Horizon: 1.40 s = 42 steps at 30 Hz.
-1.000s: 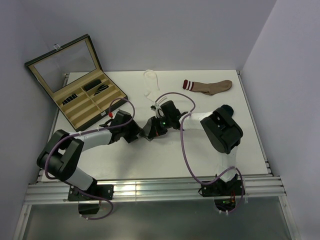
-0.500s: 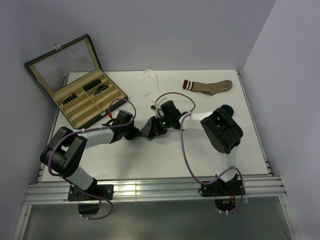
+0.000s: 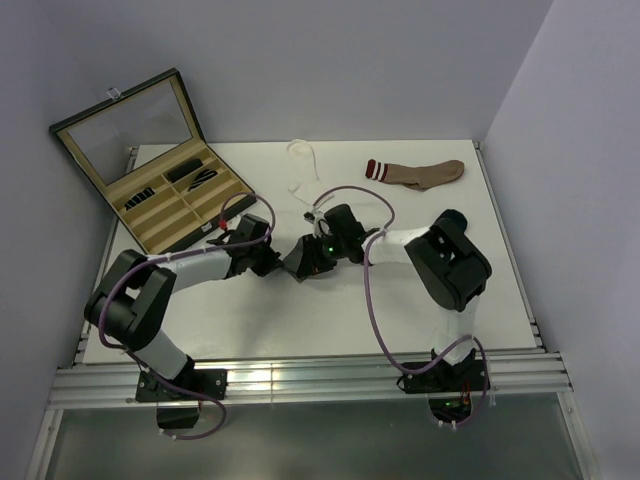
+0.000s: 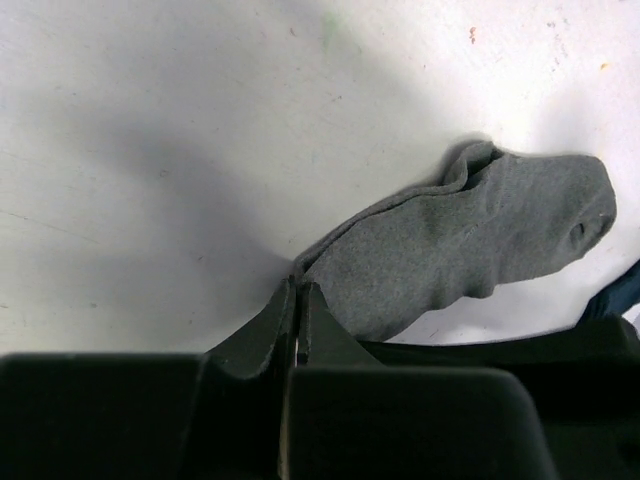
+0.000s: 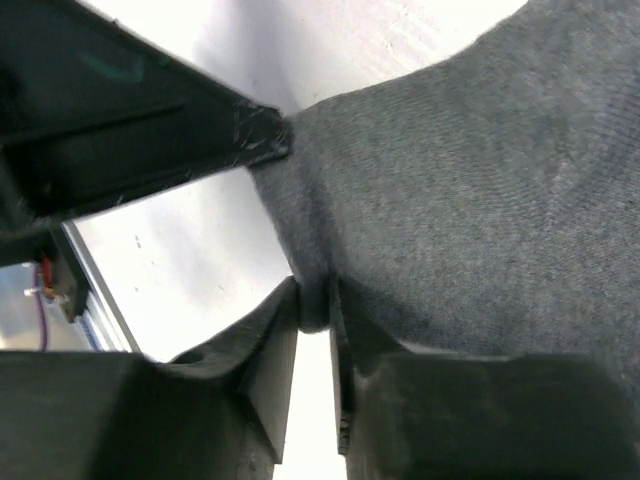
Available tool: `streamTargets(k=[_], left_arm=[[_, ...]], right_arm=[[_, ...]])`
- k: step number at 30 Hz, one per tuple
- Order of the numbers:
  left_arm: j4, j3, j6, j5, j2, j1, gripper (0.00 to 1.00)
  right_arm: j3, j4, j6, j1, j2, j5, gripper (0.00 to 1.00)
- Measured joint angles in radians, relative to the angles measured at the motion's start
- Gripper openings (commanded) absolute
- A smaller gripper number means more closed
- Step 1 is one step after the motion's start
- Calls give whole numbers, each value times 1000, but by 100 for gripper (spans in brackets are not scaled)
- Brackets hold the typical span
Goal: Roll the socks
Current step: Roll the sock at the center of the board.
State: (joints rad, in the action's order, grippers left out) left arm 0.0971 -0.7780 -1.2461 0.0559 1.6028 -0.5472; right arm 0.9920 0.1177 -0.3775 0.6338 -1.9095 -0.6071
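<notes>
A dark grey sock lies on the white table, bunched between my two grippers at mid-table. My left gripper is shut, its tips pinching the sock's near edge. From the opposite side my right gripper holds a narrow fold of the same sock between its fingers, which stand slightly apart. The left gripper's fingers show in the right wrist view, touching the sock. A white sock lies flat at the back centre.
An open case with a glass lid and tan compartments stands at the back left. A brown sock with a striped cuff lies at the back right. The table's rails run along the near edge.
My left gripper has moved in to the sock's edge and shut on it. The right gripper's fingers have parted slightly, with the fold still between them.
</notes>
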Motion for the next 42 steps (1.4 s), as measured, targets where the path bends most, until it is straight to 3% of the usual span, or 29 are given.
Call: streamTargets(k=[5, 14, 24, 42], left_arm=[[59, -55, 4, -1, 31, -2, 0], [160, -133, 26, -6, 63, -2, 0], [211, -171, 53, -6, 84, -2, 0], [226, -172, 57, -7, 84, 6, 0]], right_arm=[[-65, 24, 33, 17, 85, 75, 48], [-120, 65, 183, 156, 211, 354, 50], [-161, 134, 327, 303, 208, 642, 50], [-167, 174, 415, 366, 150, 764, 46]])
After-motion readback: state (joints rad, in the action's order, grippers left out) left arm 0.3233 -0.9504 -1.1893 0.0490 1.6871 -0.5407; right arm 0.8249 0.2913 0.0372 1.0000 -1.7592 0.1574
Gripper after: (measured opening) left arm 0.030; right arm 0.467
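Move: The grey sock's near cuff corner is right at the right fingertips, level with the hand point. From there the far cuff corner, in the left fingers, lies about 4 cm ahead and 4 cm left, and the sock's toe about 10 cm ahead and 13 cm right; the white sock is some 24 cm ahead and 2 cm right. From the left hand, the near cuff corner lies about 4 cm back and 4 cm right. The right hand lets go of the near cuff corner and rises about 3 cm off it, its fingers opening to roughly half width and swinging from pointing left round to forward-left, some 35 degrees clockwise, with a roll of the wrist. Still turning, it sinks back almost as far to that same corner, ending 1 to 2 cm nearer the base and 1 cm to the left with the open tips set around the cuff edge, while the left hand stays put, shut on the far corner, tilting only slightly. ##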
